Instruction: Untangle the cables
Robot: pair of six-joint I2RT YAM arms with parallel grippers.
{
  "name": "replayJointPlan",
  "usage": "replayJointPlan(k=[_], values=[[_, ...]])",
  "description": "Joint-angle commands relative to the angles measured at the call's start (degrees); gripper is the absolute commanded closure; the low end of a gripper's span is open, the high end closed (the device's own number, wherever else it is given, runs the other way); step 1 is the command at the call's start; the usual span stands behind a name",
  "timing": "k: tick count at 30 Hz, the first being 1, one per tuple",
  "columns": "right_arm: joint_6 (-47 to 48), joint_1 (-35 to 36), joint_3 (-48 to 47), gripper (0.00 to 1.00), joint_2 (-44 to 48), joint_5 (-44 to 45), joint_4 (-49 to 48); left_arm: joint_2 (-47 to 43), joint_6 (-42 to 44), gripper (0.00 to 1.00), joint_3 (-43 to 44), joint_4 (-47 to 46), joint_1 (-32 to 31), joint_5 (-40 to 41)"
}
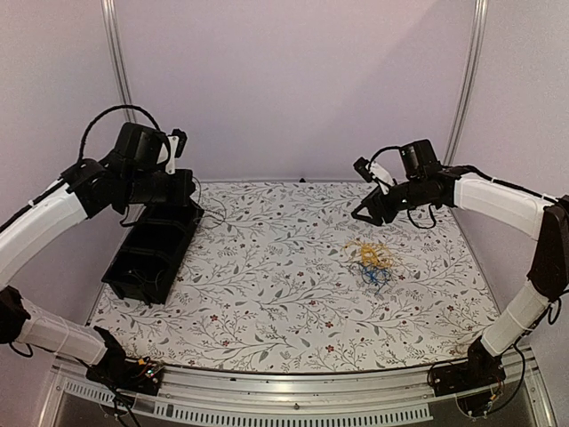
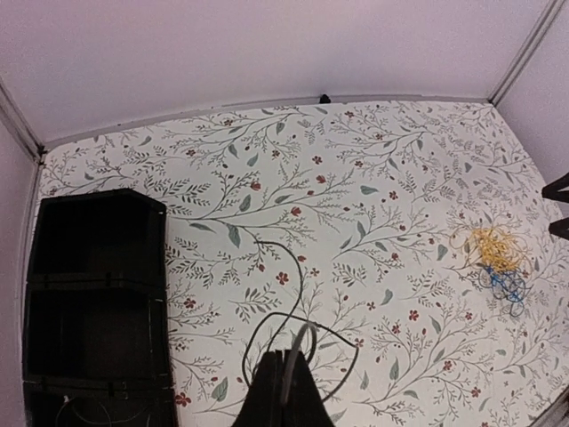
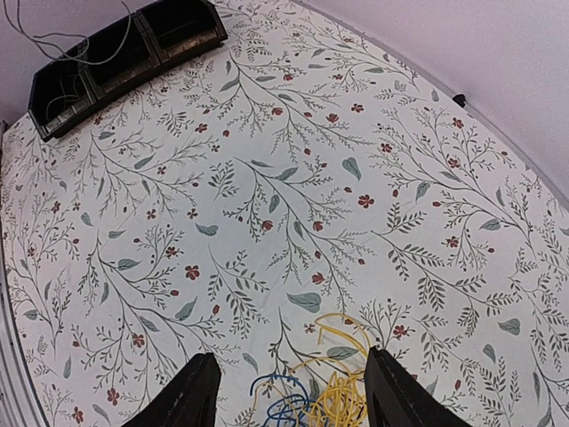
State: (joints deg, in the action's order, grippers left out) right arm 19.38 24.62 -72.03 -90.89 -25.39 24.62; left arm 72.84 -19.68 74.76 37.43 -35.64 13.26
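The cables (image 1: pixel 373 261) lie as a small yellow and blue tangle on the floral table at the right, also seen in the left wrist view (image 2: pixel 496 258). My right gripper (image 1: pixel 362 213) hovers just behind them. In its own view it (image 3: pixel 292 356) stands open, with the cables (image 3: pixel 329 396) on the table below the gap between its fingers. My left gripper (image 1: pixel 189 194) is raised over the far end of the black bin. It (image 2: pixel 286 358) is shut on a thin dark cable (image 2: pixel 267 245) that loops down from its tips, with a pale strand beside it.
A long black bin (image 1: pixel 151 253) with three compartments stands at the table's left edge, also seen from both wrists (image 2: pixel 93 294) (image 3: pixel 124 53). Thin wires lie in its front compartment. Pale walls close in the back and both sides.
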Motion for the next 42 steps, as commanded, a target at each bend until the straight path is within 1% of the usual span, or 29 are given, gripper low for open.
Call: replayJointPlan(k=[1, 6, 10, 14, 19, 24, 26, 34, 42], values=[[1.01, 0.08, -2.73, 0.40, -1.80, 0.04, -0.01, -5.58, -9.29, 1.00, -3.69, 10.48, 2.11, 3.67], [-0.60, 0.08, -3.29, 0.40, -2.74, -2.34, 0.31, -8.08, -17.79, 1.00, -6.73, 20.01, 4.39, 3.40], [-1.00, 0.09, -3.62, 0.40, -3.52, -2.47, 0.30, -8.48, -22.12, 1.00, -7.19, 26.86, 6.25, 4.23], [-1.60, 0.08, -3.59, 0.40, -3.98, -2.65, -0.09, -10.25, -27.04, 1.00, -8.58, 31.77, 8.95, 5.04], [-2.19, 0.08, -2.98, 0.40, -4.51, -2.82, -0.25, -10.91, -29.43, 1.00, -8.86, 36.75, 14.21, 6.97], [-2.15, 0.11, -2.17, 0.40, -4.15, -2.91, -0.43, -11.32, -29.07, 1.00, -9.11, 39.85, 19.07, 9.65], [-2.15, 0.09, -1.74, 0.40, -3.91, -2.85, -0.68, -11.34, -28.18, 1.00, -9.88, 38.89, 21.11, 10.05], [-2.09, 0.09, -1.22, 0.40, -3.60, -2.61, -0.97, -8.03, -21.25, 1.00, -14.03, 27.46, 27.80, 9.37], [-1.50, 0.08, 0.50, 0.40, -2.85, -1.60, -1.21, -1.39, -15.64, 1.00, -16.93, 15.46, 30.93, 7.31]])
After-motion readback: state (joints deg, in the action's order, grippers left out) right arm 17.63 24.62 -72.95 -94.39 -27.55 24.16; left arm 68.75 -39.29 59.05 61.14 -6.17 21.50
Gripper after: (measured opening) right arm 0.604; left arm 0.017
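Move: The left hand holds the loose grey cable high; the black box's near compartment lies about 25 cm to its left, 5 cm back and 26 cm below. The box's middle compartment is some 11 cm beyond that one. The yellow and blue tangle lies roughly 46 cm to this hand's right, level with it. From the right hand, the near compartment is about 65 cm left and 8 cm back. Still pinching the grey cable, the left hand swings left 23 cm, down and back towards the near compartment. ##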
